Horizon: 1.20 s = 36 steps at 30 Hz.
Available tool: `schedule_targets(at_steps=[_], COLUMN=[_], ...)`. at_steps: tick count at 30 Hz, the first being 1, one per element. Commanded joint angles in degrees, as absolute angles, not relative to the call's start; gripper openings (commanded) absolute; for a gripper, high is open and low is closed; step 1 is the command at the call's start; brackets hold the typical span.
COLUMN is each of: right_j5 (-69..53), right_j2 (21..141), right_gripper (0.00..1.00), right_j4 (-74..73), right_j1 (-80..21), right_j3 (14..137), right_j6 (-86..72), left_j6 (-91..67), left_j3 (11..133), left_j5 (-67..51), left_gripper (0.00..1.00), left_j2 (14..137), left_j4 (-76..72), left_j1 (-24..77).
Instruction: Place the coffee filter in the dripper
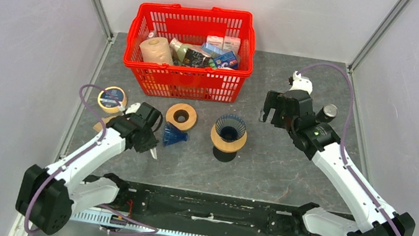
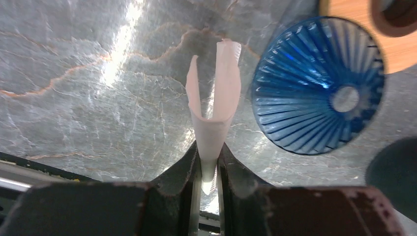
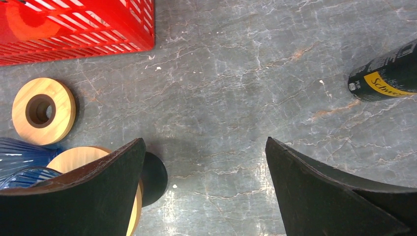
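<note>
My left gripper (image 1: 150,145) is shut on the coffee filter (image 2: 214,98), a thin white paper piece folded into a narrow U that sticks out past the fingertips. It also shows in the top view (image 1: 153,153), low over the table and left of the dripper. The dripper (image 1: 228,136) stands mid-table, with a black base, a tan wooden collar and a dark cone mouth. Its base and collar show at the lower left of the right wrist view (image 3: 153,178). My right gripper (image 1: 270,116) is open and empty, above the table to the dripper's right.
A separate blue ribbed cone (image 1: 174,136) lies just right of the filter, and a separate wooden ring (image 1: 181,116) lies behind it. A red basket (image 1: 184,83) of groceries stands at the back. A round tin (image 1: 112,98) is at the left. A dark can (image 3: 388,73) stands at the right.
</note>
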State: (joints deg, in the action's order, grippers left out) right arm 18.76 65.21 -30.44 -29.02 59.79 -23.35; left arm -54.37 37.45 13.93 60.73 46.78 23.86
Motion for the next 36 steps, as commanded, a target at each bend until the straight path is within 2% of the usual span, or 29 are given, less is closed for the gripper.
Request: schedule_targets(at_steps=[1, 7, 10, 16, 22, 27, 35, 36], right_j5=[16.23, 9.52, 4.74, -9.33, -27.14, -40.18, -43.14, -44.02], right_j2=[63.75, 61.26, 59.96, 57.72, 57.53, 58.62, 63.22, 63.6], right_gripper=[0.99, 0.99, 0.99, 0.99, 0.99, 0.99, 0.99, 0.96], right_j4=[-28.58, -26.73, -24.42, -20.13, -14.99, -4.29, -1.09, -0.54], right_j1=[-28.76, -28.87, -28.83, -28.88, -28.81, -28.91, -28.91, -28.91], right_j3=[60.16, 59.91, 59.52, 60.52, 62.61, 61.49, 63.14, 63.07], right_j6=[-22.94, -21.46, -21.2, -22.45, -26.63, -33.34, -37.38, -37.99], left_j6=[-50.08, -47.85, -46.06, -43.75, -43.2, -42.36, -37.79, -37.71], left_j3=[41.56, 46.56, 48.08, 47.75, 48.84, 49.77, 52.03, 52.03], left_j5=[17.73, 17.95, 14.85, -5.76, -23.43, -35.4, -38.6, -38.38], left_gripper=[0.22, 0.22, 0.22, 0.23, 0.23, 0.23, 0.23, 0.23], left_j2=[55.22, 47.84, 42.6, 36.31, 43.57, 51.8, 57.71, 58.17], left_j4=[49.72, 50.48, 45.6, 24.28, 4.85, -8.96, -11.95, -11.95], left_j1=[23.71, 23.71, 23.72, 23.73, 23.85, 26.98, 34.19, 34.28])
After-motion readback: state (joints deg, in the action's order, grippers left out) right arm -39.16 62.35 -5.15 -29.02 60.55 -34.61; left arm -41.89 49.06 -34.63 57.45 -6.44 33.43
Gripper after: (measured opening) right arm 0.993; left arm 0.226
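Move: The left hand already holds the folded filter. The dripper, sitting in the wooden ring on the stand, is about 26 cm to its right, 5 cm farther out and 8 cm higher. The spare blue cone stands about 8 cm right and 7 cm ahead of the left hand, the loose wooden ring 9 cm right and 14 cm ahead. From the empty right hand, the filter is roughly 40 cm left, 12 cm back and 16 cm lower; the dripper is about 14 cm left, 7 cm back and 8 cm lower. Keeping its pinch on the filter, the left hand lifts some 26 cm, then swings about 21 cm right past the spare cone towards the space above the dripper, turning its fingers from down to rightward. The right hand comes to meet the filter, about 15 cm left, 13 cm up and 8 cm back, turning some 65 degrees until its wide-open fingers face left, without gripping it yet. ##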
